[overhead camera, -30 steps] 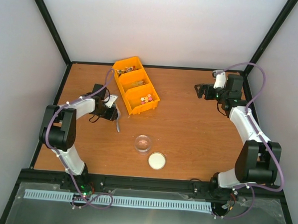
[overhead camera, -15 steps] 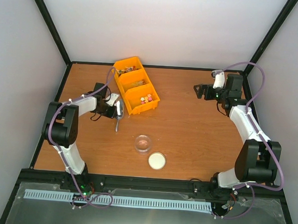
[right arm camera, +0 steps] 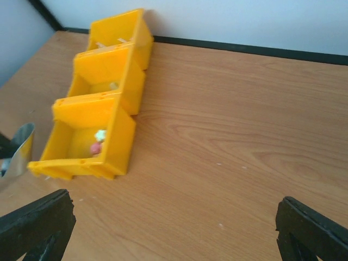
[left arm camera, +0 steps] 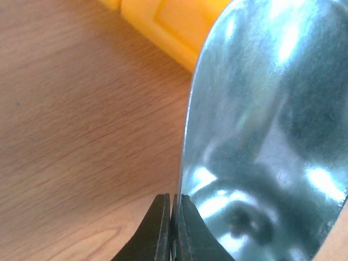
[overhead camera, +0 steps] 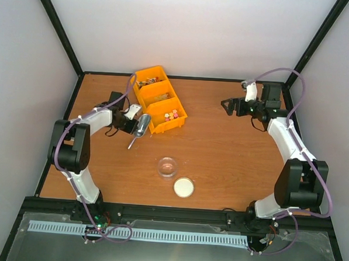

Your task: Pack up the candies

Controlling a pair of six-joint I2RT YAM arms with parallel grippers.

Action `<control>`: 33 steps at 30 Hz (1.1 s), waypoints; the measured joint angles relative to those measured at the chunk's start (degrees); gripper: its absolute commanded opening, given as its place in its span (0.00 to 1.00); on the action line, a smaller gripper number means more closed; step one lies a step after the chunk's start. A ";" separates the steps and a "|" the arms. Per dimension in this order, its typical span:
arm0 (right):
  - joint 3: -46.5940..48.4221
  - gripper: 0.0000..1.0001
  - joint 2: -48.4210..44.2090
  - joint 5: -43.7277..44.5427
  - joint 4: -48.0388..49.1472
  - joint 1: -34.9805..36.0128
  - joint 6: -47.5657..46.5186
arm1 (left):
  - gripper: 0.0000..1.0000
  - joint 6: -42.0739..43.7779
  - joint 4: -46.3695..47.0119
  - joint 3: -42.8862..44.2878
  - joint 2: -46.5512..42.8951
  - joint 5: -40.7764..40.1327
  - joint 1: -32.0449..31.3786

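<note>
The candies (overhead camera: pixel 173 114) are tiny mixed-colour sweets in the nearest compartment of a yellow three-part bin (overhead camera: pixel 168 125); the right wrist view shows a few of these candies (right arm camera: pixel 98 142) behind the bin wall (right arm camera: pixel 119 142). My left gripper (overhead camera: pixel 130 119) is shut on the thin edge of a metal scoop (overhead camera: pixel 142 125), held tilted just left of the bin, handle pointing toward me. In the left wrist view the scoop (left arm camera: pixel 272 136) fills the right side, with the left gripper (left arm camera: pixel 175 200) pinching its rim. My right gripper (overhead camera: pixel 230 104) is open at the far right, nothing in it (right arm camera: pixel 174 209).
A small clear cup (overhead camera: pixel 168 166) stands mid-table, with a round white lid (overhead camera: pixel 184 187) just in front of it. The bin's two farther compartments (overhead camera: pixel 153 95) hold other small items. Black frame posts and white walls enclose the table.
My left gripper has closed on the scoop and raised it, swinging its bowl up toward the bin. The right arm has shifted slightly left, still open.
</note>
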 measured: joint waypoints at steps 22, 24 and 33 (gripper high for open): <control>12.98 0.63 7.28 -14.60 -22.51 23.12 -4.57 | 0.01 21.40 -20.17 8.41 -16.39 -7.78 -20.98; 12.90 0.60 8.04 -15.15 -22.95 24.90 -4.17 | 0.01 21.59 -20.46 8.41 -16.46 -9.16 -22.75; 10.67 0.46 9.14 -14.71 -22.64 29.00 -2.08 | 0.01 21.70 -22.03 9.20 -16.61 -12.00 -25.75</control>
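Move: My left hand already pinches the scoop by its bowl's rim, low over the table; the handover spot, above bare table, lies about 15 cm right, 7 back and 11 up from there. The orange tray's near bin is roughly 16 cm right and 8 ahead of my left hand, the glass jar 17 right and 17 back. From my high, open right hand the scoop lies some 41 cm left, 4 back and 19 below; the near bin is 28 left and 3 ahead, the jar 27 left and 21 back. Both my hands converge over the gap between tray and jar. My left keeps its pinch on the rim, first raises the scoop about 11 cm, then swings it right and back while turning some 40 degrees clockwise. My right sweeps about 21 cm left and 14 back, sinking slightly near the end, turning counter-clockwise, tipping down and half closing towards the bowl, without visible contact. ##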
